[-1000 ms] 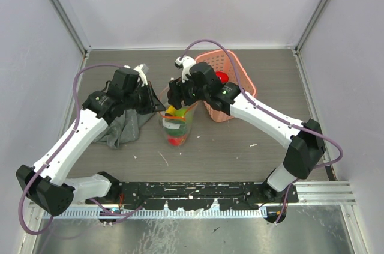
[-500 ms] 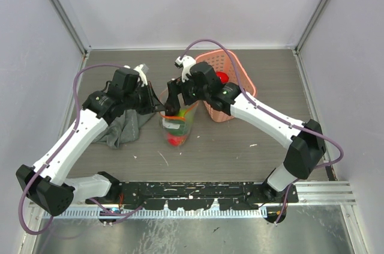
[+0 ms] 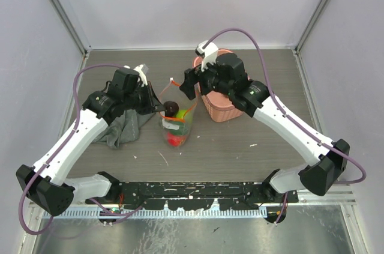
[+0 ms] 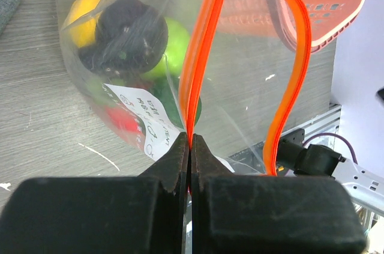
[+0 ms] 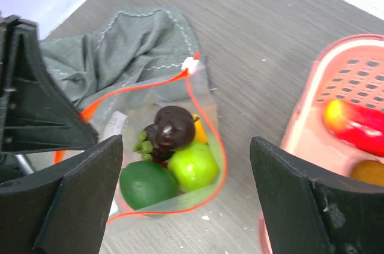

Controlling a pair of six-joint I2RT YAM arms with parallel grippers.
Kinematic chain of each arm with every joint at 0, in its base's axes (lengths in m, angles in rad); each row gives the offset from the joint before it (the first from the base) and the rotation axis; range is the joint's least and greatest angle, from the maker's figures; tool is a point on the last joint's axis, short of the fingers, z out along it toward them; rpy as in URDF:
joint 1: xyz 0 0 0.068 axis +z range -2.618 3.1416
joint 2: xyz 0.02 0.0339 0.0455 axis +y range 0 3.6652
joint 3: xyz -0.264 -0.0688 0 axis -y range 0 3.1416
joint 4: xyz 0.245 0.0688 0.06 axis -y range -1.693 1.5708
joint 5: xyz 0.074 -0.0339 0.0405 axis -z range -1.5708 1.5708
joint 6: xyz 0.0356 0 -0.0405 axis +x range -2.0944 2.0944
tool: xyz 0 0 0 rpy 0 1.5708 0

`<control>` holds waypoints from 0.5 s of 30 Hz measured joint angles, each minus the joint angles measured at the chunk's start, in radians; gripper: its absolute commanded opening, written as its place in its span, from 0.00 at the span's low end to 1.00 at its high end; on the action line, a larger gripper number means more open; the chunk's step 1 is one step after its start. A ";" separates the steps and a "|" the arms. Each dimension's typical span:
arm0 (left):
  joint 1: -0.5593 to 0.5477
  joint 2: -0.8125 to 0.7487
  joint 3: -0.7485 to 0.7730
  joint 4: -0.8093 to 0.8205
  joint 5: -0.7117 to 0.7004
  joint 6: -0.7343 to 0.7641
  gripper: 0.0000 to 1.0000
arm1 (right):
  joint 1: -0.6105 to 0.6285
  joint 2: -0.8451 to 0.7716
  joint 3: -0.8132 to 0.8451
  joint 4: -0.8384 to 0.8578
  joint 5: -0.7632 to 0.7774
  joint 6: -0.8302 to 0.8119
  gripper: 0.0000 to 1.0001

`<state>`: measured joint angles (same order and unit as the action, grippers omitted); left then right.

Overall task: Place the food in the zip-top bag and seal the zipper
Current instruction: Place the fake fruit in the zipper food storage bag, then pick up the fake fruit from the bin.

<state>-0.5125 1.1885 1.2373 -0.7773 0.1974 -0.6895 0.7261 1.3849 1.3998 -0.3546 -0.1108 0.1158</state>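
Observation:
The clear zip-top bag (image 3: 180,129) stands on the table with its mouth open. My left gripper (image 4: 190,143) is shut on one side of the red-orange zipper (image 4: 201,56) and holds it up. The other side of the strip bows outward. The zipper's white slider tab (image 5: 192,63) sits at the far end. Inside the bag lie a dark round fruit (image 5: 174,129), a light green fruit (image 5: 193,165), a dark green one (image 5: 147,183) and a yellow piece. My right gripper (image 5: 186,143) hangs open and empty above the bag mouth.
The pink basket (image 5: 312,104) stands to the right of the bag and holds a red food item (image 5: 354,123) and an orange-brown one (image 5: 367,171). A crumpled grey cloth (image 3: 123,128) lies left of the bag, under my left arm. Walls enclose the table.
My right gripper opened wider and lifted away from the bag mouth toward the basket. The dark fruit now lies on top of the other food in the bag. The left arm has not moved.

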 measured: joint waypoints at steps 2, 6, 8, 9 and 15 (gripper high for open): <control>0.000 0.000 0.000 0.000 -0.003 0.000 0.00 | -0.027 -0.012 0.000 -0.011 0.010 -0.013 0.91; 0.000 -0.003 0.000 -0.001 -0.009 0.002 0.00 | -0.092 -0.018 0.000 -0.042 0.051 -0.029 0.91; 0.000 -0.004 0.000 -0.001 -0.011 0.002 0.00 | -0.126 -0.017 0.000 -0.068 0.084 -0.035 0.91; 0.000 -0.004 0.000 -0.002 -0.011 0.002 0.00 | -0.144 -0.017 0.000 -0.081 0.098 -0.035 0.91; 0.000 -0.004 0.000 -0.002 -0.011 0.003 0.00 | -0.231 0.007 0.000 -0.100 0.173 -0.035 0.90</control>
<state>-0.5125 1.1843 1.2373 -0.7788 0.1864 -0.6865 0.4953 1.3918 1.3994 -0.4541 0.0620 0.0803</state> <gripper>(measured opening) 0.005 0.904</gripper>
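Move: The red-and-yellow fruit lying in the basket is about 15 cm ahead of the empty right hand, 9 cm to its right and 27 cm below. The brown fruit in the same basket sits some 10 cm ahead, 14 cm right and 28 cm below; the filled bag's middle is about 4 cm back, 7 cm left and 24 cm down. From the left hand the red-and-yellow fruit lies roughly 21 cm ahead, 19 cm right and 20 cm down. The basket and the two pieces of food left in it draw the right hand on: it leaves the bag's mouth, sweeping right about 11 cm and some 7 cm forward, sinking slightly, while the wrist turns clockwise roughly 20 degrees. Its fingers stay wide open and empty. The left hand stays in place, still pinching the bag's orange zipper edge. ##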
